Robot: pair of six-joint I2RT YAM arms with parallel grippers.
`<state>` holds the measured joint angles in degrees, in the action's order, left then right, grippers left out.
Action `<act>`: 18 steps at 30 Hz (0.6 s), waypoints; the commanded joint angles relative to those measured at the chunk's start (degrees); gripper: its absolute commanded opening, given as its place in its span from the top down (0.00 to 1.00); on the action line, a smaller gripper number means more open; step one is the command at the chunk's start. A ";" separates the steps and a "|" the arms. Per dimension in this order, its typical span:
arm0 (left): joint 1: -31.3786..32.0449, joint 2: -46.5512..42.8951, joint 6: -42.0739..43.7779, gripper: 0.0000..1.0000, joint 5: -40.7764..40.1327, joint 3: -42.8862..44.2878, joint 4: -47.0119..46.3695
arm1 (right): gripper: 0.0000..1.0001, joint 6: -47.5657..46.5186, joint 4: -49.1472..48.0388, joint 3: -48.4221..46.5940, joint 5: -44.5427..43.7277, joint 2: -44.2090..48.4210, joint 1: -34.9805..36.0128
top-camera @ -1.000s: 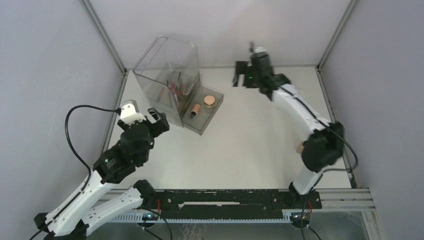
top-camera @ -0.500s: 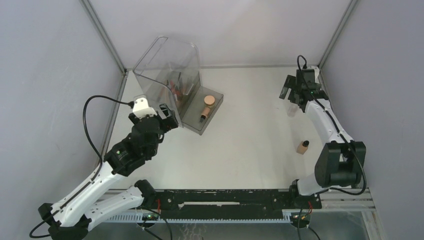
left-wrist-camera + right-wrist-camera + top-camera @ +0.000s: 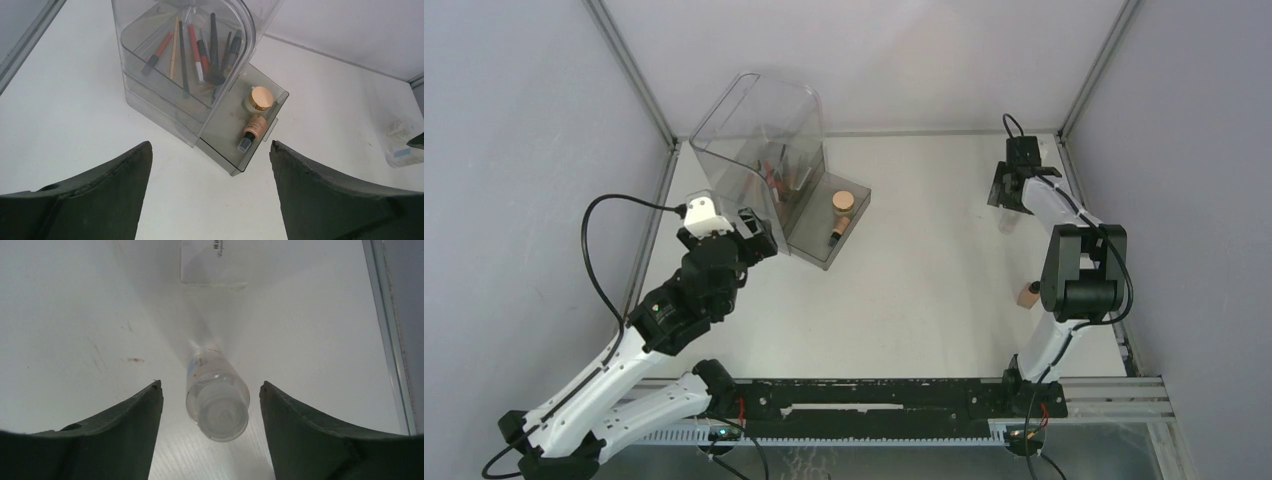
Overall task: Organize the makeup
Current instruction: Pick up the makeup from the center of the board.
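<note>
A clear acrylic organizer (image 3: 764, 160) stands at the far left. Its upper bin holds red and pink pencils and thin black brushes (image 3: 200, 50). Its low front tray holds a gold-lidded jar (image 3: 259, 98) and a tan bottle (image 3: 253, 127) lying flat. My left gripper (image 3: 754, 232) hovers open just in front of the organizer, nothing between its fingers (image 3: 210, 145). At the far right my right gripper (image 3: 1007, 198) points down over an upright clear bottle (image 3: 217, 400). Its jaws stand open on either side of the cap, apart from it. A second tan bottle (image 3: 1027, 294) lies by the right arm.
A white printed sachet (image 3: 212, 262) lies beyond the clear bottle. The metal frame rail (image 3: 392, 340) and the right wall run close beside the right gripper. The black rail (image 3: 874, 395) holding the arm bases crosses the near edge.
My right arm has swung from the far middle to the far right corner and come down over the clear bottle, its jaws narrowing a little. The left arm has edged closer to the organizer.
</note>
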<state>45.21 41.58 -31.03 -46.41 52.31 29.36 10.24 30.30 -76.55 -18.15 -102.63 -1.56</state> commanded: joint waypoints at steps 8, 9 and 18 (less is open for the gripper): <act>-0.31 -1.31 0.00 0.09 -0.96 -0.42 -0.51 | 0.74 1.00 -1.15 -3.01 6.63 1.75 -1.35; -0.37 -1.24 0.04 0.09 -1.04 -0.33 -0.52 | 0.76 1.27 -1.03 -2.99 8.18 2.83 -0.97; -0.34 -1.49 0.53 0.10 -2.42 -0.16 -0.54 | 0.84 5.96 -5.31 -2.55 28.36 12.96 8.87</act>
<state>45.17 40.71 -31.05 -46.92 52.31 29.76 12.16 30.70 -77.38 -3.01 -95.88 1.89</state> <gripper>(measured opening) 0.907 0.499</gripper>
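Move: The clear bottle stands upright between the right hand's open fingers, its middle about 1 cm right, level fore and aft, and some 3 cm below. The white box lies roughly 9 cm farther out and 5 cm right of that hand; the foundation bottle is about 17 cm back and 3 cm right, both some 5 cm lower. From the left hand the clear bottle is around 50 cm right, 18 cm ahead and 23 cm below. The right fingers close on the clear bottle, then carry it some 7 cm left and 5 cm up, rolling slightly. ##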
